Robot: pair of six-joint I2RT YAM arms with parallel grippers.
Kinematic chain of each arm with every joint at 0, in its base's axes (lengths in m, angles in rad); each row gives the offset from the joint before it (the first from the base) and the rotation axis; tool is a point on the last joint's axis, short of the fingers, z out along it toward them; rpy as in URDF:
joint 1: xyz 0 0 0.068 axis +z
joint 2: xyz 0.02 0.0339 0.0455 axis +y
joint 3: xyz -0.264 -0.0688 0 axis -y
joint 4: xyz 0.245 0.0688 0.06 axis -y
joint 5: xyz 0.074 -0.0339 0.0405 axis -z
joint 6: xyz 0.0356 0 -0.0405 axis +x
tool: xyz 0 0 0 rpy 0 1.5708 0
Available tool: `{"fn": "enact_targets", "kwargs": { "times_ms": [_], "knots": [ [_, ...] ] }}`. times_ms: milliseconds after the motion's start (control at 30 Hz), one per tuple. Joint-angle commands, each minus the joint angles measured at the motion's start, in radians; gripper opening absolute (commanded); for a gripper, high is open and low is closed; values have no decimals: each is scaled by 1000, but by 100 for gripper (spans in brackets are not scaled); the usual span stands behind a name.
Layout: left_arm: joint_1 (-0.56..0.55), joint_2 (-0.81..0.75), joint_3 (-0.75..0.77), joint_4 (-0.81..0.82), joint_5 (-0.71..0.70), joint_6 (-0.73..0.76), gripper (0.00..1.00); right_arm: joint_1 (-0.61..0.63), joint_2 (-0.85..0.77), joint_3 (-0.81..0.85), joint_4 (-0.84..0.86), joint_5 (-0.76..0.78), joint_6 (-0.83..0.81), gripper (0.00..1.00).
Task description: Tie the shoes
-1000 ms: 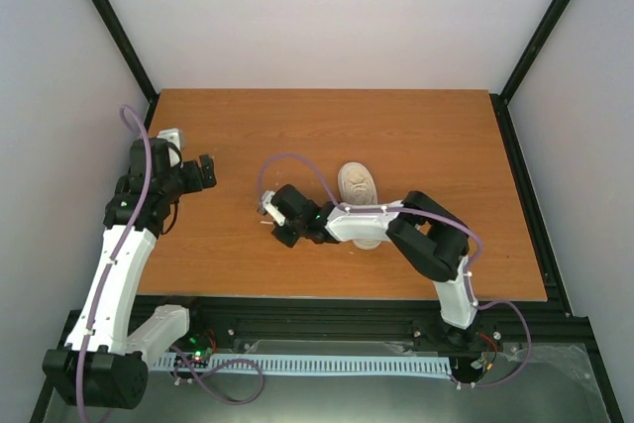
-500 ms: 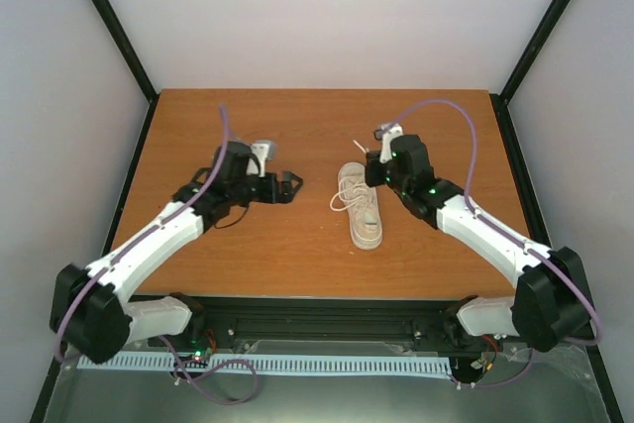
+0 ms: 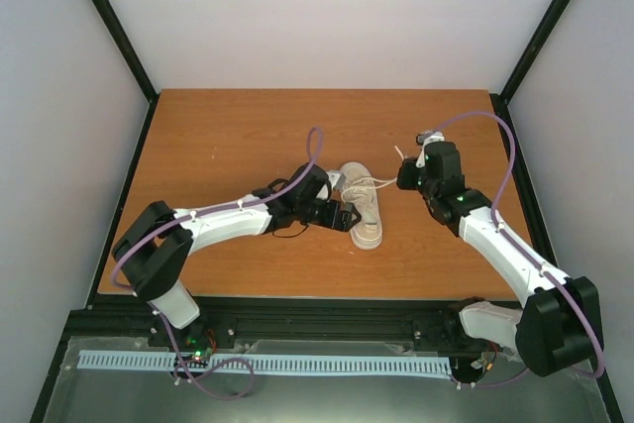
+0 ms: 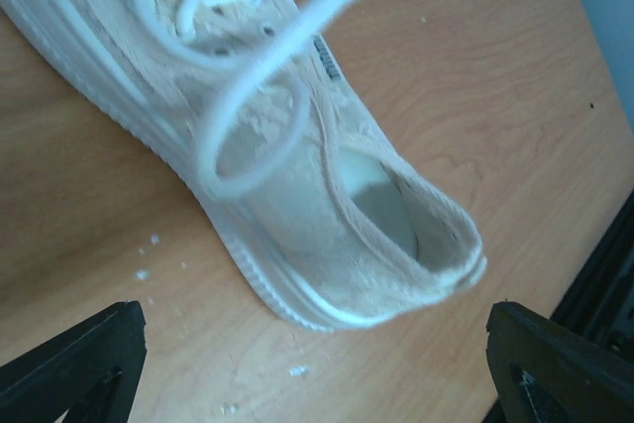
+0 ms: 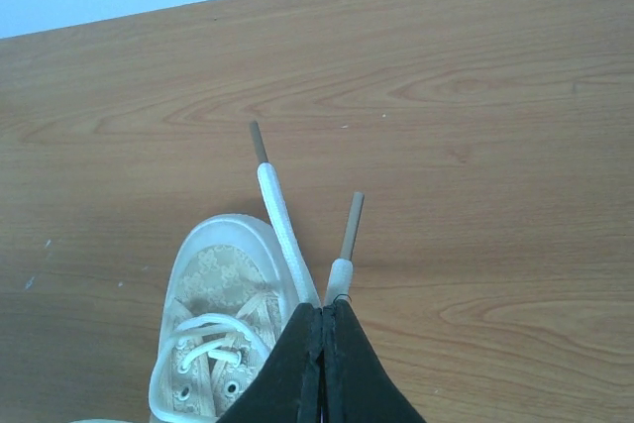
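One cream shoe (image 3: 363, 213) lies at mid-table, toe pointing away from the arm bases. My left gripper (image 3: 343, 216) is open at the shoe's left side. In the left wrist view its black fingers (image 4: 77, 364) straddle bare wood just below the shoe's heel (image 4: 396, 264), holding nothing. A white lace loop (image 4: 253, 136) hangs blurred over the shoe's side. My right gripper (image 3: 404, 178) is right of the toe, shut on both lace ends. In the right wrist view the right gripper (image 5: 324, 312) pinches the laces (image 5: 280, 215), whose tips stick out past the fingers, beside the toe (image 5: 223, 264).
The wooden table (image 3: 218, 136) is ringed by a black frame (image 3: 520, 175) and white walls. The frame's rail (image 4: 609, 274) shows just right of the heel in the left wrist view. Small white crumbs (image 4: 294, 370) lie on the wood near the left fingers.
My left arm swung from the table's left side over to the shoe's left flank. My right gripper drew back to the right of the toe, pulling the lace ends with it.
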Motion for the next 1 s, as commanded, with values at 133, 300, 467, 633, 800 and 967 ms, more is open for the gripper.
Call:
{"fn": "enact_targets", "kwargs": {
  "times_ms": [133, 300, 467, 633, 800, 967],
  "knots": [
    [0, 63, 92, 54, -108, 5, 77, -15, -17, 5, -5, -49, 14, 3],
    [0, 72, 123, 87, -140, 33, 74, -17, -37, 11, -20, -56, 19, 3],
    [0, 54, 138, 141, -109, 184, 87, -19, -64, 39, -46, -95, 33, 3],
    [-3, 71, 164, 234, 21, 282, 95, -18, -82, 60, -53, -145, 65, 3],
    [-6, 171, 272, 234, 97, 299, 78, -18, -87, 71, -58, -159, 73, 3],
    [-13, 224, 329, 233, 102, 313, 56, -19, -90, 72, -66, -170, 76, 3]
  ]
}}
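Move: The stretch of lace just short of the right fingertips lies about 7 cm ahead of the left hand, 9 cm to its right and 6 cm higher. The shoe's middle is roughly 3 cm ahead, 3 cm right and 5 cm below. From the right hand, which already holds the laces up, that stretch is about 2 cm back and 2 cm left, 2 cm lower; the shoe's middle lies some 6 cm back, 9 cm left and 13 cm down. Forward first, about 4 cm nearly level over the shoe, then right and up some 7 cm each, the left hand goes to the laces beside the right fingertips, rolling and turning clockwise. Its fingers narrow, reopen around the climb, then part-close to two-thirds. The right hand keeps its pinch on the laces and rises about 3.5 cm, easing slightly left and back. ##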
